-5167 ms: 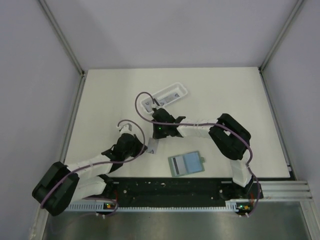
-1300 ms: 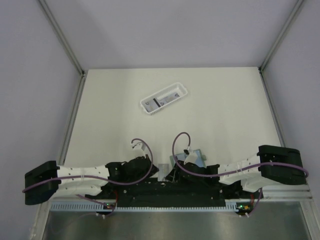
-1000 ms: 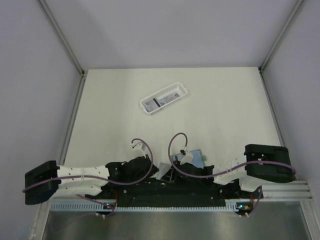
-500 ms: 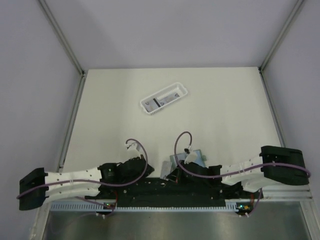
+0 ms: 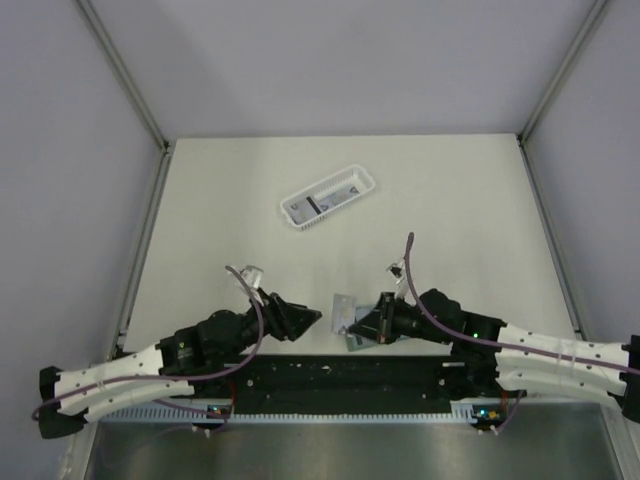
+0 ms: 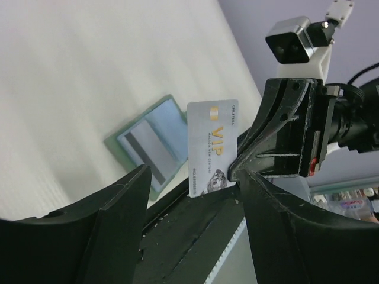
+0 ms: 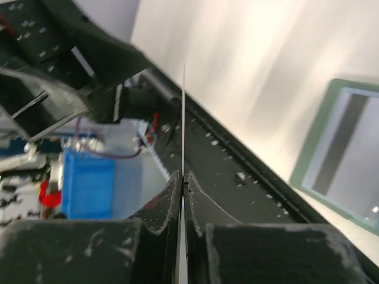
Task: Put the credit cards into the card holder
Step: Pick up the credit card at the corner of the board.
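Observation:
A light-grey credit card (image 6: pixel 212 145) printed "VIP" stands on edge in the air, pinched at its right side by my right gripper (image 5: pixel 366 322). The right wrist view shows that card (image 7: pixel 183 112) edge-on as a thin line between the shut jaws of my right gripper (image 7: pixel 183 180). Below it the sage-green card holder (image 6: pixel 137 148) lies open on the table, a black-striped card on its pale inside. The holder (image 7: pixel 323 139) also shows in the right wrist view. My left gripper (image 5: pixel 306 318) is open just left of the card, with nothing between its fingers (image 6: pixel 112 225).
A white slotted basket (image 5: pixel 328 198) sits at mid-table with another card inside. The black base rail (image 5: pixel 340 375) runs along the near edge right beneath both grippers. Grey walls and metal posts close in the sides.
The left gripper has opened and moved up, leaving the card with the shut right gripper. Both arms have lifted and the card now stands higher.

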You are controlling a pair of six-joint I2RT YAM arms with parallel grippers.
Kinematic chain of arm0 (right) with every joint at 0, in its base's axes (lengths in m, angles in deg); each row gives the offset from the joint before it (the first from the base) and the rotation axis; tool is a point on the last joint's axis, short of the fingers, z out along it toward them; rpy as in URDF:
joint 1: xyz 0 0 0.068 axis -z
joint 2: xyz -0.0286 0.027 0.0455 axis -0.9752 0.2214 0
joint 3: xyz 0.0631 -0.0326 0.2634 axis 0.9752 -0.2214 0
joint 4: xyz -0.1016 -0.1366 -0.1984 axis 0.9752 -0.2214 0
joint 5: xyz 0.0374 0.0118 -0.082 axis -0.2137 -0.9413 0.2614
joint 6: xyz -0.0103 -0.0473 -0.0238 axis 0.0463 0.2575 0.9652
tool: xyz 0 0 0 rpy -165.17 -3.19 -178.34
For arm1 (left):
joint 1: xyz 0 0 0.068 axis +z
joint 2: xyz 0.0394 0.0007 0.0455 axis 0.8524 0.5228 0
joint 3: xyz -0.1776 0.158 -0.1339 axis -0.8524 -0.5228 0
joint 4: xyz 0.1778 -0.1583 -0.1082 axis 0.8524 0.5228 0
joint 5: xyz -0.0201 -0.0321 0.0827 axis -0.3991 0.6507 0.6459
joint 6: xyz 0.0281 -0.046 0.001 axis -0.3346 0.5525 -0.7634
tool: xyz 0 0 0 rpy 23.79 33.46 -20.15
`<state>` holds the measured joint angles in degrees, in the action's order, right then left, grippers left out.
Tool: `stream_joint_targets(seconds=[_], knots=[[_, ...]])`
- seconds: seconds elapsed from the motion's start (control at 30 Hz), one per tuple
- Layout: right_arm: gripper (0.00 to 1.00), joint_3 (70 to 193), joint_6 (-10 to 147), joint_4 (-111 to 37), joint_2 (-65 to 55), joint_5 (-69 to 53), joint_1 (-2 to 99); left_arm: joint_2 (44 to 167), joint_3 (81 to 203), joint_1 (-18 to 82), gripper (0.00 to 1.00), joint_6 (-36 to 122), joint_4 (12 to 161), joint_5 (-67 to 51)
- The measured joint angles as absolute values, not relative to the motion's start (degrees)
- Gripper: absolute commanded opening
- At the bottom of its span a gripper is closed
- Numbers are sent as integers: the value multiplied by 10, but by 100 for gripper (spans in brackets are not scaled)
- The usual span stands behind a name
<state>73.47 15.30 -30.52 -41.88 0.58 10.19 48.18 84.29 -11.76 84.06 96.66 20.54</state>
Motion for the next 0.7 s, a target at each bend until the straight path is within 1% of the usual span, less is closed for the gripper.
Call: stream_joint_targets(seconds=[0.1,0.2,0.3,0.43,0.5,0.53,0.6,0.63,0.67,0.7], knots=[[0,735,172,-294,-451,-72,119,496,846,-118,63,811,925,172],[0,734,177,-268,-458,-131,124,526,848,-118,59,796,888,133],[0,734,174,-235,-458,-175,125,553,848,-118,50,788,855,96],[0,734,166,-199,-457,-206,125,567,851,-118,17,781,817,62],[0,733,165,-194,-453,-212,126,570,856,-118,3,778,801,51],[0,733,165,-194,-451,-215,126,571,860,-118,0,777,790,45],[0,730,164,-193,-450,-215,127,573,867,-119,0,774,775,29],[3,730,162,-192,-450,-214,127,574,869,-119,0,772,771,26],[9,730,162,-191,-454,-213,127,575,869,-119,0,772,769,25],[11,730,161,-193,-457,-210,128,578,869,-118,0,772,766,24]])
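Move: The credit card is still pinched by its near corner in my right hand; its middle is about 3 cm ahead and 3 cm left of those fingers, roughly level. From my open left hand, it is about 6 cm to the right, level with it fore and aft and in height. The card holder lies open on the table, some 15 cm right, 2 cm back and 16 cm below my left hand. My left hand goes up and to the right, drawing back too, each about 5 cm, turning some 20 degrees clockwise while its wide-open fingers shut and pinch the credit card. My right hand keeps its own pinch, carrying the card about 6 cm up and 5 cm back with the fingers swinging counter-clockwise and tipping upward, then holds still. ##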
